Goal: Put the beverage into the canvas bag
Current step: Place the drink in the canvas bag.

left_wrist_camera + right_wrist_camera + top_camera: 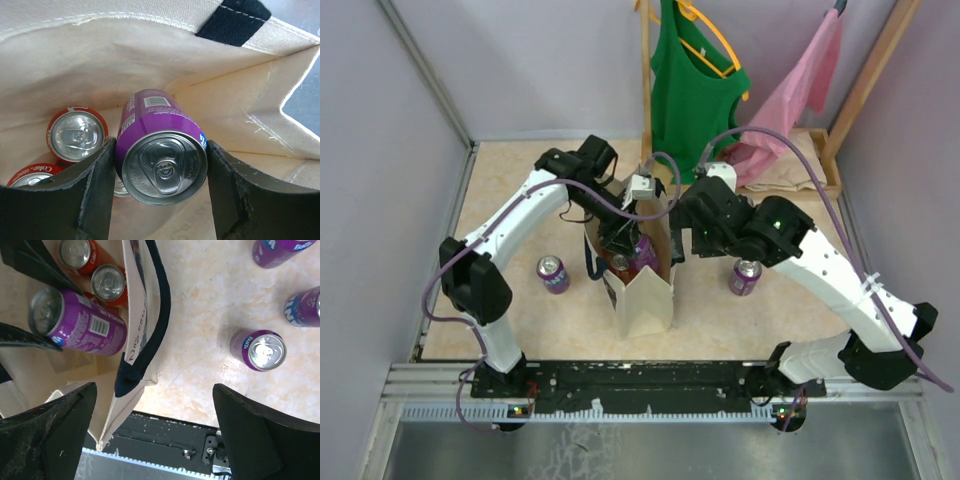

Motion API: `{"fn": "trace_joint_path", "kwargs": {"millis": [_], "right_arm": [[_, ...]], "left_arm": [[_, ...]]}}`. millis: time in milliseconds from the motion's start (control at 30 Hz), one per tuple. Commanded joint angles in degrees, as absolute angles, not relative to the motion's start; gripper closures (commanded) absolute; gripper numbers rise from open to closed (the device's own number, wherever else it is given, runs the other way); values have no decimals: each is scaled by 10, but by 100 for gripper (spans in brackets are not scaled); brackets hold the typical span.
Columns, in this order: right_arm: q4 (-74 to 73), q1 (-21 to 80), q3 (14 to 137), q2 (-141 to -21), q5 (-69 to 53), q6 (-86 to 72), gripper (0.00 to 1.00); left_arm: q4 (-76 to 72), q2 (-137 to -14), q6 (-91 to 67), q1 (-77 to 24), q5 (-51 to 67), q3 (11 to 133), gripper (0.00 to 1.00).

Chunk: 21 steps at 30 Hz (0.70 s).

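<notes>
The canvas bag (645, 295) stands upright mid-table, cream with navy handles (157, 315). My left gripper (160, 150) reaches down into it, shut on the beverage, a purple can (162, 155) hanging tilted above the bag's floor, with a pad against each side. Under it lie red cans (77, 134), also visible in the right wrist view (80, 255). From overhead the purple can (644, 252) shows in the bag's mouth. My right gripper (155, 390) hovers wide open at the bag's right rim (137, 325), gripping nothing; the rim's corner lies just inside its left finger.
Purple cans stand on the table either side of the bag (553, 273) (745, 277), with more seen from the right wrist (260, 349) (305, 307). A wooden rack holds a green top (695, 90) and a pink garment (800, 90) at the back.
</notes>
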State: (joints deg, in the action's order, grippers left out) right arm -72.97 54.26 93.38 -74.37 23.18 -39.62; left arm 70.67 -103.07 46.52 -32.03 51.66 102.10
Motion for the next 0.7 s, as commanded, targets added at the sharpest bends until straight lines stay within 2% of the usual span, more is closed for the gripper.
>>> {"fn": "trace_joint_path", "kwargs": {"millis": [0,667], "right_arm": [[-723,547,968,-720,286,-417,1],[-750,541,991,-727,313,-419,1]], "left_arm": [[669,-1029,473,-337,530,1006,100],[597,-1050,453,-373,427,957,100]]}}
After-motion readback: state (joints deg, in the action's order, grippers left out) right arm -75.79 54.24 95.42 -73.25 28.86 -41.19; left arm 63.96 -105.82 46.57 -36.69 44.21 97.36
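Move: My left hand still holds the tilted purple can inside the canvas bag. Its free spot, the near right corner of the floor, lies about 3 cm back, 4 cm right and 15 cm below. At that depth, one red can stands 2 cm ahead and 2 cm right of this hand, another 2 cm back and 2 cm left, the third 4 cm ahead and 3 cm left. From my right hand the spot is some 12 cm left, 1 cm back and 22 cm below. Keeping the purple can pinched near its lid, I lower my left hand about 5 cm deeper into the bag, easing 1 to 2 cm to the right and tipping the fingers some 5 degrees steeper, towards the free corner beside the red cans. My open right hand moves off about 2 cm to the right and rises slightly, away from that corner. ##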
